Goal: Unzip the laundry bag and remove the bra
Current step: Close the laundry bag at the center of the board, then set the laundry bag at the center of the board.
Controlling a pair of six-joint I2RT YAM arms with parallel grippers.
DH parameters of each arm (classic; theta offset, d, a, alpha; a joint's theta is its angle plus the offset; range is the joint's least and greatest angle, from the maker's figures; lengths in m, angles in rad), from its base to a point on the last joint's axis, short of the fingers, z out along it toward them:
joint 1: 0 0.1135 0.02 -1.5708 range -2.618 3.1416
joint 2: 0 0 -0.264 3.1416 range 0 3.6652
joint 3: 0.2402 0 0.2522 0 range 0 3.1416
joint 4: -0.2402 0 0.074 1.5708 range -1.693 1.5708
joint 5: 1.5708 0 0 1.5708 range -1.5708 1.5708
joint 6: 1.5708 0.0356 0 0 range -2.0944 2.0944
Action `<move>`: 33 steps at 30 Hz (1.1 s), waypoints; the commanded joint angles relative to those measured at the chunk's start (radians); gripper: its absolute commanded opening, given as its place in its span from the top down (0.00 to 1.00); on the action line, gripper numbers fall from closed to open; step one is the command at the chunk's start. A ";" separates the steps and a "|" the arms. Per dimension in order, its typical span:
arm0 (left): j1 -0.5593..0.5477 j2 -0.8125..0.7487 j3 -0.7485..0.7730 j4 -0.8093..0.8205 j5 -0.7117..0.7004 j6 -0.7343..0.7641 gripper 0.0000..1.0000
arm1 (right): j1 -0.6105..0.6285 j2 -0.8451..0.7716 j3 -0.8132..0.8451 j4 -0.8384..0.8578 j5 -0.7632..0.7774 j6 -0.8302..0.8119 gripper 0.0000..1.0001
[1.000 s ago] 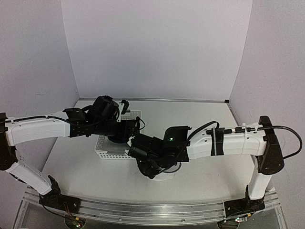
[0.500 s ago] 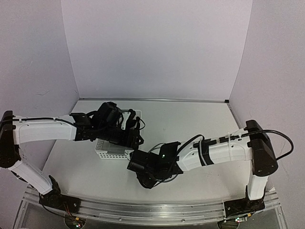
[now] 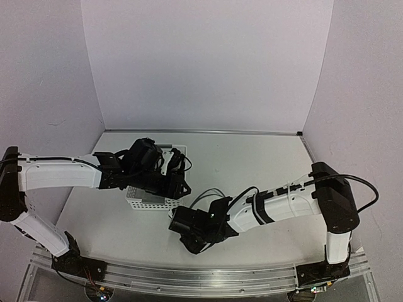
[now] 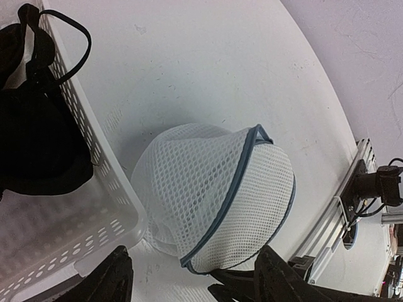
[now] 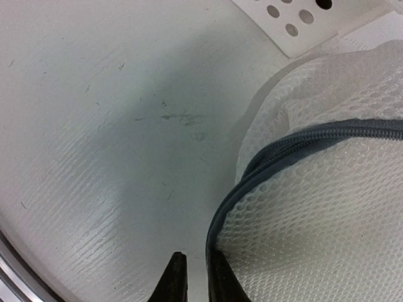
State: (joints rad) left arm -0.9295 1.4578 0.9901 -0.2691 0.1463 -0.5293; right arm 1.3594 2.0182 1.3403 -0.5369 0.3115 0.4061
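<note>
The laundry bag (image 4: 214, 195), a white mesh pouch with a dark zipped rim, lies on the table beside the basket. It also shows in the top view (image 3: 203, 199) and the right wrist view (image 5: 327, 220). The black bra (image 4: 31, 132) lies inside the basket, one strap looped over the wall. My left gripper (image 4: 196, 284) hovers open above the basket's corner, nothing between its fingers; from above it stands there too (image 3: 178, 184). My right gripper (image 5: 197, 278) is low at the bag's near rim (image 3: 189, 229), jaws a narrow crack apart and empty, one fingertip (image 5: 221, 277) against the rim.
A white perforated plastic basket (image 3: 148, 200) stands left of centre, its corner (image 5: 296, 22) just beyond the bag. The table's metal front rail (image 4: 352, 195) runs close in front of the bag. White walls close in the back and sides.
My right arm has swung toward the near left and dropped lower beside the bag, and its jaws have parted a crack. My left arm has reached a little further right over the basket.
</note>
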 commanded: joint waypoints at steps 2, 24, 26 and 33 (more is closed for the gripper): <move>0.000 -0.039 0.005 0.042 -0.006 -0.009 0.34 | -0.002 -0.127 0.018 0.035 0.029 0.019 0.74; 0.000 -0.086 0.052 0.034 -0.112 0.023 0.34 | -0.113 -0.419 -0.071 -0.040 0.128 0.178 0.59; 0.000 -0.110 0.047 0.030 -0.136 0.028 0.34 | -0.132 -0.400 -0.081 -0.015 0.108 0.190 0.59; 0.001 -0.197 0.030 0.003 -0.265 0.056 0.33 | -0.214 -0.340 -0.120 0.158 -0.021 0.238 0.61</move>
State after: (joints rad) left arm -0.9283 1.3281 1.0115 -0.2584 -0.0242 -0.5056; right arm 1.1839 1.6493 1.2152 -0.5213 0.3614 0.6003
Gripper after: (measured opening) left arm 0.665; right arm 0.391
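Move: The laundry bag's middle lies about 9 cm ahead of the right hand and 7 cm to its right, at roughly its height; the fingers are down at the bag's near-left rim. The basket's middle is about 26 cm ahead of this hand and 12 cm to its left, with the bra inside some 27 cm ahead and 9 cm left. From the left hand, the bag lies about 10 cm right, 1 cm ahead and 13 cm below. The right fingers, already starting to part, open to nearly half and come free of the zipper rim at the bag's near-left edge as the hand climbs some 17 cm, then swings about 7 cm forward and 5 cm right over the lid and sinks about 6 cm again, its left side tipping up and the wrist turning some 20 degrees clockwise. The left hand, still open and empty, lifts about 6 cm clear of the bag, edging slightly forward and finally left. ##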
